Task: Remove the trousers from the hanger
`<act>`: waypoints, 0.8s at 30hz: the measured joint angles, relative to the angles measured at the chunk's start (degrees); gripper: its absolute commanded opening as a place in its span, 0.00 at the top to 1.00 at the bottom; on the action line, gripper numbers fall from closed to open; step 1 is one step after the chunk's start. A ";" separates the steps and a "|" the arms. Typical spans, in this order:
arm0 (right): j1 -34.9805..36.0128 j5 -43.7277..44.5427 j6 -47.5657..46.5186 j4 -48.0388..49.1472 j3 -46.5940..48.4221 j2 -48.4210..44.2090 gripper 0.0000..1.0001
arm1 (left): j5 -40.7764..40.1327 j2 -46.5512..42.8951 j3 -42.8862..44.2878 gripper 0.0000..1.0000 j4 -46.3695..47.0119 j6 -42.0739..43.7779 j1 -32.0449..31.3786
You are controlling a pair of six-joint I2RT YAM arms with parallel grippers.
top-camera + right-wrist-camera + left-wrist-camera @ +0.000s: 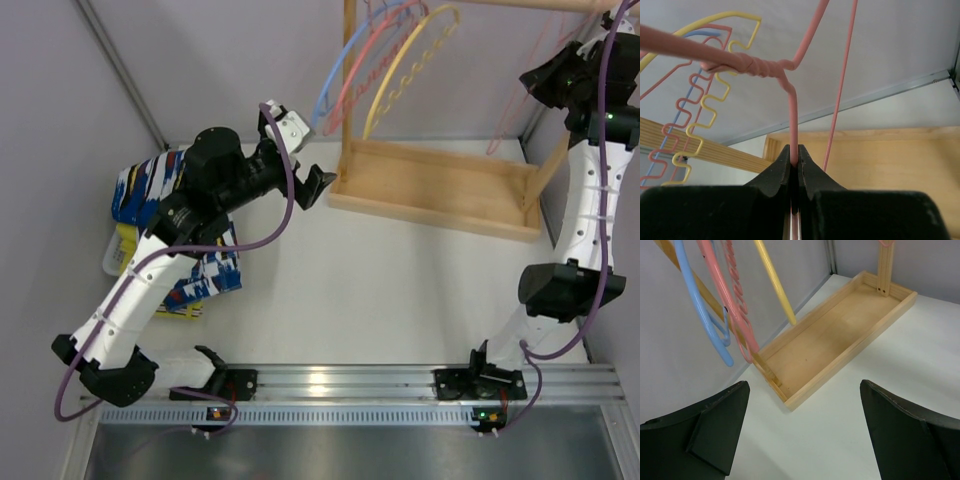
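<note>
The trousers [150, 185], royal blue with white and red patches, lie in a heap at the table's left, partly under my left arm and off any hanger. My left gripper [300, 150] hovers open and holds nothing, just left of the wooden rack's base; in the left wrist view it [804, 385] shows bare table between its fingers. At the top right, my right gripper [794, 150] is shut on one shoulder of the pale-pink wire hanger [755, 67], below its twisted neck. From above, the hanger [512, 105] shows only as a faint pink line.
A wooden rack with a tray-like base [430, 185] stands at the back. A blue hanger [335, 70], a pink one [365, 60] and a yellow one [400, 70] hang from its rail. A yellow folded garment [120, 250] lies under the trousers. Walls close in left and right.
</note>
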 measured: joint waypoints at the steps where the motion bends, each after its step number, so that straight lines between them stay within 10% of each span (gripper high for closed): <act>1: -0.02 0.00 -0.09 0.07 0.00 0.11 1.00 | -0.13 -0.13 -0.22 0.02 0.00 0.00 0.00; 14: -0.76 -0.15 -1.01 1.62 2.21 5.25 0.99 | -1.36 -0.83 -1.44 0.02 0.02 0.00 0.00; 24: -0.90 -1.46 -1.90 3.85 -11.06 0.28 0.38 | -2.12 -0.96 -2.36 0.02 -0.09 -3.39 1.99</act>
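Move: My right hand still grips the empty pink hanger below its neck. The rod spot it goes to is about 15 cm above this hand, roughly 4 cm ahead and 2 cm to the right. The yellow hanger hangs about 25 cm to my right hand's left and 3 cm ahead, and another pink hanger some 34 cm left and 3 cm ahead, both around hand height. For my idle left hand, that rod spot is about 25 cm ahead, 50 cm right and 15 cm up. With the pink hanger in its closed fingers, my right hand eases about 3 cm forward, sinking nearly as much and edging right, to set the hook over the rod. There it pauses, then opens its fingers to a little over half and draws down another 4 cm or so and slightly back, tipping a few degrees downward, away from the rod, with the wire left between the parted pads. ##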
